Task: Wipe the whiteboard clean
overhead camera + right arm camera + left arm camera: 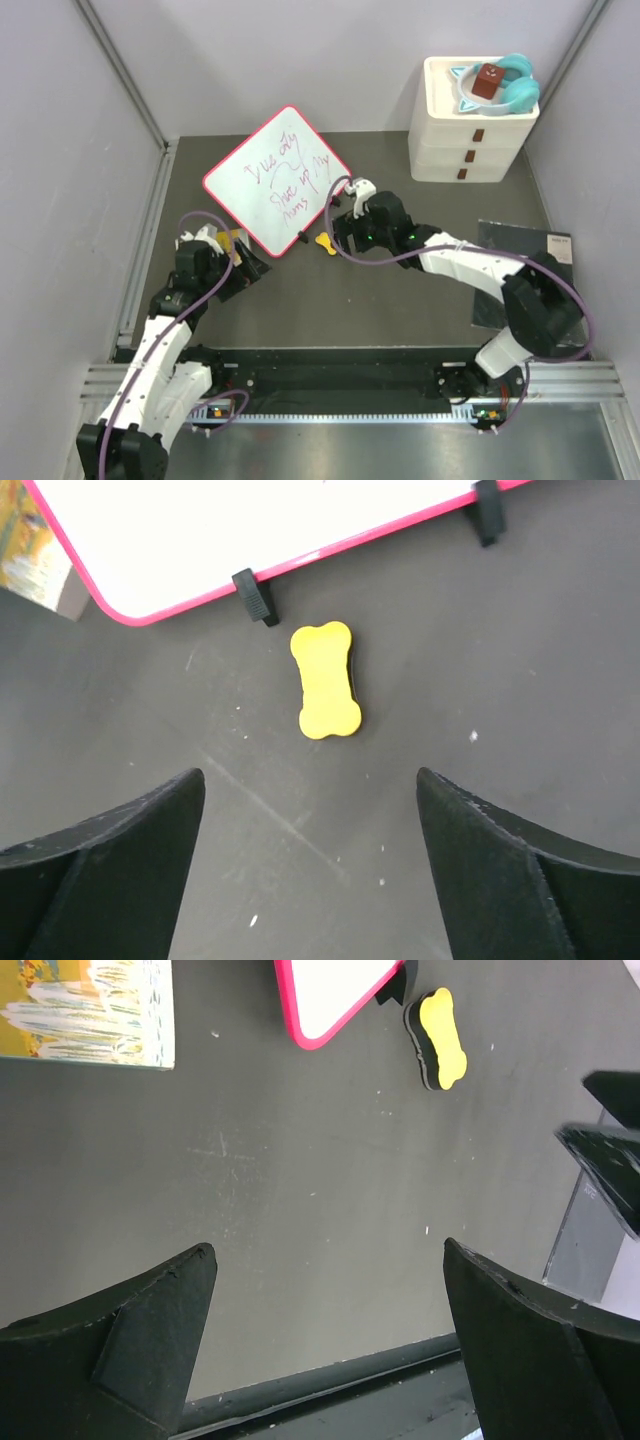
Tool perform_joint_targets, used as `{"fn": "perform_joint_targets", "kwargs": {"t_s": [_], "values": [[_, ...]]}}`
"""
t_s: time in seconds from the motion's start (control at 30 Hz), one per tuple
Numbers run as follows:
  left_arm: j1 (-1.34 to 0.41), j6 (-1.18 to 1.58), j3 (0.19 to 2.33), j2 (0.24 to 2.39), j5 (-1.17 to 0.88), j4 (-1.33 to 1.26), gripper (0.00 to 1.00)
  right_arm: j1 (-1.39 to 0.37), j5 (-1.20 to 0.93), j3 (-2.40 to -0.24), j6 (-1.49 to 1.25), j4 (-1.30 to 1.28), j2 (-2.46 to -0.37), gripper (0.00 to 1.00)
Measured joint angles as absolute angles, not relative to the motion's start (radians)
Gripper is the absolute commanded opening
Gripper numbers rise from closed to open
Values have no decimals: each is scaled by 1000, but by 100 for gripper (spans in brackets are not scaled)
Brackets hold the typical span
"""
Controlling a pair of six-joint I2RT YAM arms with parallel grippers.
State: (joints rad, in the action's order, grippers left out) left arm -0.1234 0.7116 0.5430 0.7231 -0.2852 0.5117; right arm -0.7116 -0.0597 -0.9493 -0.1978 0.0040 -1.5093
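The whiteboard [278,180] lies turned like a diamond on the dark table, red-framed, with red handwriting across it. Its corner shows in the left wrist view [335,995] and its clipped edge in the right wrist view [250,530]. A yellow bone-shaped eraser [324,241] [325,680] [442,1038] lies flat just off the board's near-right edge. My right gripper [342,232] [310,775] hovers open just to the right of the eraser, nothing between its fingers. Open and empty too, my left gripper [248,266] [327,1250] sits by the board's near corner.
A white drawer unit [470,140] with a teal object and a brown block on top stands at the back right. A dark sheet [525,250] lies under the right arm. A yellow patterned card [85,1010] lies by the left gripper. Grey walls close both sides.
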Motion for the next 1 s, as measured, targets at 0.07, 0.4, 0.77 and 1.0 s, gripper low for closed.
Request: {"fn": "perform_joint_targets", "kwargs": {"t_s": [0.07,0.4,0.77,1.0], "values": [[-123,705,543,730,-284,512,99,-712,-75,-992,-171,-7,-1573,65],[-123,655,543,786,-392,496,99,-712,-110,-1177,-58,-109,-1861,57],[-123,632,543,828,-430,490,99,-712,-134,-1350,-22,-143,-1958,58],[-123,632,543,832,-429,489,99,-712,-140,-1375,-18,-178,-1991,56]]}}
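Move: The eraser lies about 6 cm ahead of the right hand, 6 cm to its left and some 12 cm below. At much the same depth, one black clip is roughly 7 cm ahead and 13 cm left of that hand, another about 18 cm ahead and 4 cm left. The whiteboard's middle is some 26 cm ahead and 19 cm left. From the left hand the eraser is roughly 13 cm ahead, 19 cm right and 12 cm down. Down about 8 cm, and forward and left some 5 cm each, the right hand comes in over the eraser, dropping fast at first, then travelling nearly level. Its fingers tip more steeply down, turn slightly counter-clockwise and narrow from nearly wide open to just over half, straddling the eraser from above without closing on it. The empty left hand eases right and down a little, turning clockwise. ##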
